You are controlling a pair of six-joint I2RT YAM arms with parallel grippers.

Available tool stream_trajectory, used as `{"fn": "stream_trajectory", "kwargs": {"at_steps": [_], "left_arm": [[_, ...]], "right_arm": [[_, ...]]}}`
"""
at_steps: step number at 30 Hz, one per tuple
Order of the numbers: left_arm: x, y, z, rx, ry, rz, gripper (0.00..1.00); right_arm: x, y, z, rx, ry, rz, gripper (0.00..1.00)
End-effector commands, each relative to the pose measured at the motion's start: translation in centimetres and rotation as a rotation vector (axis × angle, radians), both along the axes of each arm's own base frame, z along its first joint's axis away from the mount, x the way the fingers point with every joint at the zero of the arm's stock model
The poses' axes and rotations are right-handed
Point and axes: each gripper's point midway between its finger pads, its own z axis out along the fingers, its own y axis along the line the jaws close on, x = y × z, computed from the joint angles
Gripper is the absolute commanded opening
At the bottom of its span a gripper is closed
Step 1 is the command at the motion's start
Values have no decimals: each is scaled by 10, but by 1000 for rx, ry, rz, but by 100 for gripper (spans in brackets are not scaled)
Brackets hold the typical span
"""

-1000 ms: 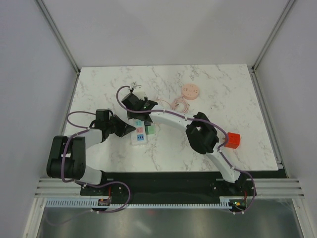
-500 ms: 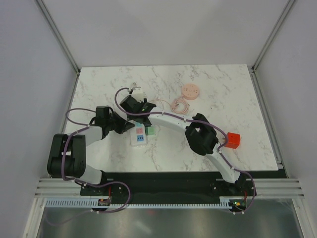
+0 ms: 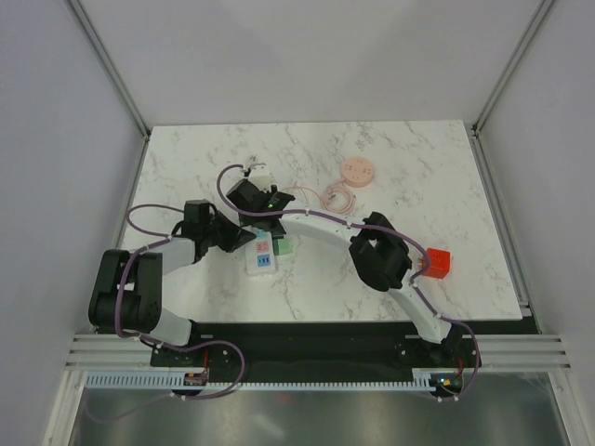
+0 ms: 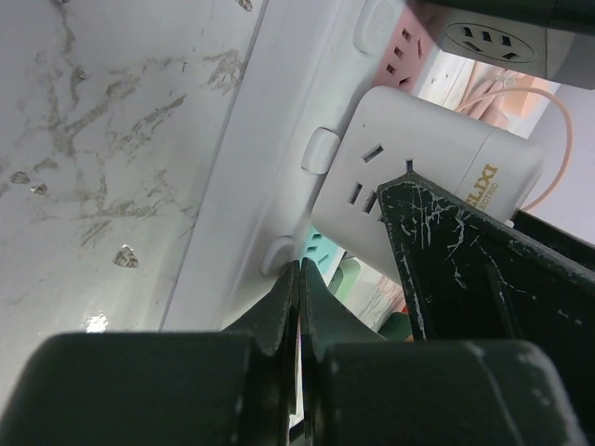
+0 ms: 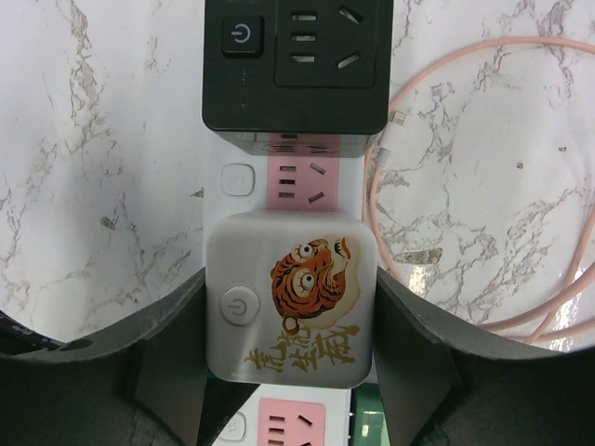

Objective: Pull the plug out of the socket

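The socket (image 3: 263, 255) is a long white strip with pink and green outlets (image 5: 299, 181), lying left of the table's middle. A white cube plug (image 5: 290, 297) with a tiger print sits on it. My right gripper (image 5: 290, 321) is shut on the plug, one finger (image 5: 172, 325) flat against each side. The left wrist view shows the same plug (image 4: 418, 177) from the side, above the socket (image 4: 279, 139). My left gripper (image 4: 299, 279) is shut, empty, its tips against the strip's edge by a round button. Whether the prongs are still seated is hidden.
A black cube adapter (image 5: 296, 65) sits on the strip just beyond the plug. A round pink disc (image 3: 357, 170) with a coiled pink cable (image 3: 335, 197) lies right of the strip, and the cable (image 5: 465, 186) runs close to my right finger. A red block (image 3: 437, 263) stands by the right arm.
My left gripper has edged slightly right against the strip. The right gripper with the plug shifted a little, then held still.
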Motion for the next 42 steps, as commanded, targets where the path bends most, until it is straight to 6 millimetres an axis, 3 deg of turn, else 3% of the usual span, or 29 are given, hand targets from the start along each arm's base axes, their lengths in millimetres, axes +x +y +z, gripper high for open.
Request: {"fn": "stream_trajectory", "kwargs": {"at_steps": [1, 16, 20, 24, 25, 26, 28, 31, 32, 33, 34, 35, 36, 37, 38, 39, 40, 41, 42], "left_arm": [[-16, 14, -31, 80, 99, 64, 2], [-15, 10, -33, 102, 114, 62, 2], [-14, 7, -29, 96, 99, 39, 2], [-8, 1, -5, 55, 40, 28, 2], [-7, -1, 1, 43, 25, 24, 2], [-7, -2, 6, 38, 9, 21, 2], [-5, -4, 24, 26, -39, 20, 2], [-8, -11, 46, 2, -94, 6, 2], [-9, -14, 51, -7, -109, -5, 2], [-11, -17, 54, -13, -117, -13, 2], [-13, -22, 59, -19, -130, -32, 2], [-15, -26, 65, -24, -145, -46, 2], [-17, -28, 67, -26, -151, -53, 2], [-19, -31, 69, -24, -158, -62, 2], [-22, -33, 70, -25, -163, -67, 2], [-24, -35, 69, -26, -164, -72, 2], [-26, -38, 70, -26, -168, -84, 2], [-29, -39, 69, -20, -172, -94, 2], [-31, -39, 67, -19, -170, -98, 2]], "right_arm": [[0, 16, 95, 203, -99, 7, 0], [-3, 12, 126, 219, -141, -4, 0], [-3, -2, 138, 200, -170, -31, 0], [-3, -25, 149, 209, -169, -55, 0], [-5, -32, 164, 237, -179, -58, 0], [-9, -42, 154, 224, -167, -61, 0], [-11, -59, 154, 258, -159, -61, 0], [-20, -102, 150, 364, -133, -71, 0], [-28, -125, 146, 395, -134, -83, 0], [-19, -152, 143, 409, -135, -129, 0], [-21, -169, 141, 419, -131, -143, 0], [-23, -207, 136, 420, -131, -195, 0], [-24, -226, 135, 423, -137, -223, 0], [-30, -248, 150, 448, -176, -247, 0], [-39, -270, 127, 412, -137, -280, 0], [-34, -302, 124, 406, -146, -353, 0], [-40, -320, 131, 410, -171, -370, 0], [-48, -333, 112, 387, -128, -380, 0], [-47, -360, 109, 382, -133, -441, 0]]}}
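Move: The right hand already grips the white plug, seated on the strip's yellow socket about 3 cm straight below. The black plug stands roughly 8 cm ahead, level sideways; the green plug lies some 5 cm back and 6 cm to the right, lower down. Out in the free space are the round pink socket, about 17 cm ahead and 28 cm right, and the red plug, 11 cm back and 48 cm right. From the left hand, the white plug is some 3 cm ahead, 3 cm right and slightly above. Straight up first, slowly and then faster, the right hand draws the white plug off the strip to about 11 cm, then sweeps it quickly some 34 cm right over the open table, tilting left side up and swinging clockwise, grip kept. The left hand's shut fingertips stay at the strip's left edge until the plug is clear, then lift off about 7 cm, drifting right. ##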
